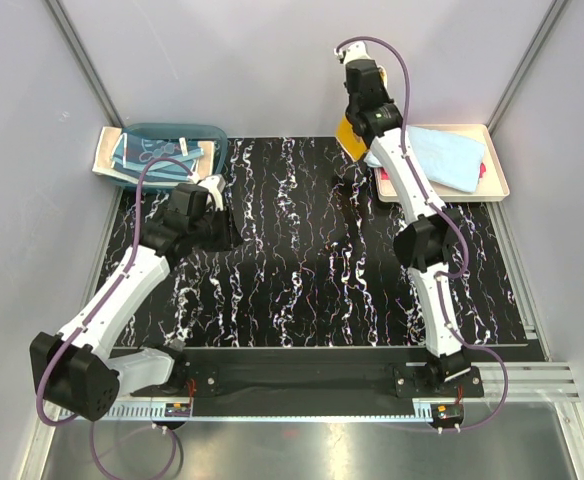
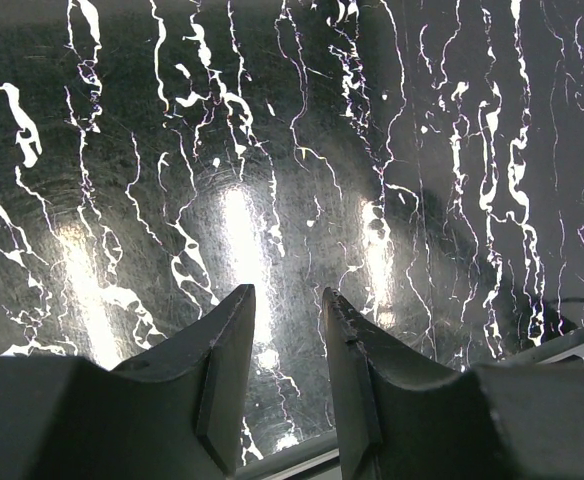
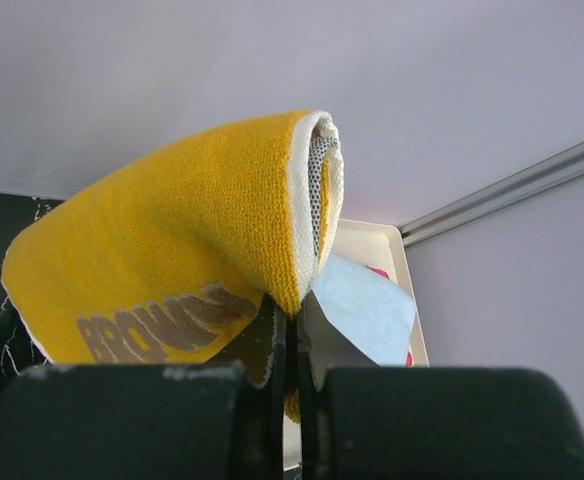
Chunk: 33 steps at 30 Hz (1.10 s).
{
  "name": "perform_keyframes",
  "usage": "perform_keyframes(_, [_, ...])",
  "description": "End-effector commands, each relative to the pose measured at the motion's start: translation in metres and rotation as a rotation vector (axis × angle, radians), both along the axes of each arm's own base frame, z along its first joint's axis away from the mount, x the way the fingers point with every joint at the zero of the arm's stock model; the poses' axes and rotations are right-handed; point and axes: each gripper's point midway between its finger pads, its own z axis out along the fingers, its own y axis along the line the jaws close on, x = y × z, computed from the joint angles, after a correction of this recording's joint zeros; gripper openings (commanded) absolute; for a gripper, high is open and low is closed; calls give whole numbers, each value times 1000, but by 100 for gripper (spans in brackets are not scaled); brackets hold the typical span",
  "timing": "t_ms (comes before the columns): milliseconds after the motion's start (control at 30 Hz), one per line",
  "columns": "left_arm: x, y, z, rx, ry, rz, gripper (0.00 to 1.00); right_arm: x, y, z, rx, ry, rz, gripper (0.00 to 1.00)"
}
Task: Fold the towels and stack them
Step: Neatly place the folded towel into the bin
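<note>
An orange-yellow towel [image 3: 172, 250] with brown "BROWN" lettering hangs folded over in my right gripper [image 3: 294, 320], which is shut on its edge. In the top view that towel [image 1: 346, 136] is raised at the left end of the cream tray [image 1: 495, 150]. A light blue towel [image 1: 447, 155] lies folded on the tray, and a red towel [image 1: 482, 171] peeks out from under it. More blue towels [image 1: 152, 153] lie in the teal basin [image 1: 212, 133] at the back left. My left gripper [image 2: 287, 295] hovers open over the bare black mat [image 2: 272, 150], holding nothing.
The black marbled mat [image 1: 312, 260] covers the table between the arms. The basin holds a cream piece [image 1: 105, 150] at the mat's back left corner. Grey walls with metal rails enclose the back and sides.
</note>
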Motion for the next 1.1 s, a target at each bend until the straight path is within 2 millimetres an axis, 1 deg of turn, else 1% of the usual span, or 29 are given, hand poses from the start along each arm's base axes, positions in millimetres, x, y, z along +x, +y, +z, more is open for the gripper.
perform_keyframes(0, [5,-5,1,-19,-19,-24,38,-9,-29,58,61,-128,-34,0])
perform_keyframes(67, [4,-6,2,-21,-18,-28,38,-8,-35,51,77,-113,-47,0])
perform_keyframes(100, [4,-6,0,-21,-15,-31,38,-7,-42,44,88,-99,-57,0])
perform_keyframes(167, [5,-7,1,-26,-15,-33,38,-4,-50,32,96,-74,-69,0])
perform_keyframes(200, [4,-7,0,-26,-11,-34,38,-4,-55,29,103,-68,-77,0])
perform_keyframes(233, [4,-7,-1,-25,-9,-33,38,-3,-69,23,123,-58,-104,0])
perform_keyframes(300, [4,-7,-1,-25,-7,-35,38,0,-78,14,169,-49,-118,0])
perform_keyframes(333, [4,-8,-1,-27,-8,-36,38,1,-91,10,179,-40,-138,0])
perform_keyframes(400, [4,-8,-2,-27,-5,-37,38,1,-100,1,206,-29,-155,0])
perform_keyframes(433, [4,-8,-2,-27,-3,-38,38,2,-111,-1,217,-29,-171,0])
perform_keyframes(533, [4,-9,-3,-29,1,-42,38,2,-126,-17,271,-2,-190,0])
perform_keyframes(567, [3,-9,-4,-29,3,-42,38,2,-136,-26,289,17,-198,0])
perform_keyframes(633, [4,-9,-3,-29,1,-42,38,2,-144,-38,322,29,-220,0])
perform_keyframes(667, [4,-9,-4,-29,4,-41,38,2,-147,-51,333,56,-221,0])
perform_keyframes(700, [4,-9,-5,-30,6,-44,38,2,-158,-57,355,56,-244,0])
perform_keyframes(733, [4,-10,-4,-31,3,-44,38,3,-160,-62,368,59,-245,0])
perform_keyframes(767, [4,-10,-5,-31,8,-44,38,2,-164,-75,389,83,-245,0])
perform_keyframes(800, [4,-10,-5,-31,9,-44,38,2,-174,-80,414,82,-265,0])
perform_keyframes(833, [3,-11,-6,-34,10,-49,38,2,-178,-83,429,81,-271,0])
perform_keyframes(867, [3,-11,-6,-35,11,-50,38,3,-177,-95,447,107,-259,0])
perform_keyframes(900, [3,-11,-6,-36,12,-51,38,2,-178,-99,466,109,-264,0])
perform_keyframes(933, [3,-11,-5,-36,10,-51,38,3,-177,-104,473,114,-264,2])
perform_keyframes(967, [3,-10,-6,-35,11,-49,38,1,-194,-113,486,123,-290,10])
perform_keyframes(1033, [3,-11,-5,-37,9,-50,38,0,-200,-122,517,134,-301,19])
perform_keyframes(1067, [3,-11,-6,-36,10,-50,38,-1,-202,-129,534,144,-307,27])
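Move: The right hand, shut on the folded yellow towel, is high up; the bin's middle lies about 17 cm to its right, some 2 cm nearer the base and close to 30 cm below. The light blue towel already in the bin is about 14 cm to this hand's right, level with it in reach and some 25 cm down. From the left hand, the bin is roughly 32 cm ahead, 63 cm to the right and 14 cm lower. Still pinching one end of the folded towel, the right hand sweeps it right over the bin, then down more and more steeply onto the light blue towel: about 20 cm right and 17 cm down in all. Meanwhile the wrist rolls its left side up, turns some 20 degrees clockwise and tips the fingers downward; they begin to open partway at the very end. ##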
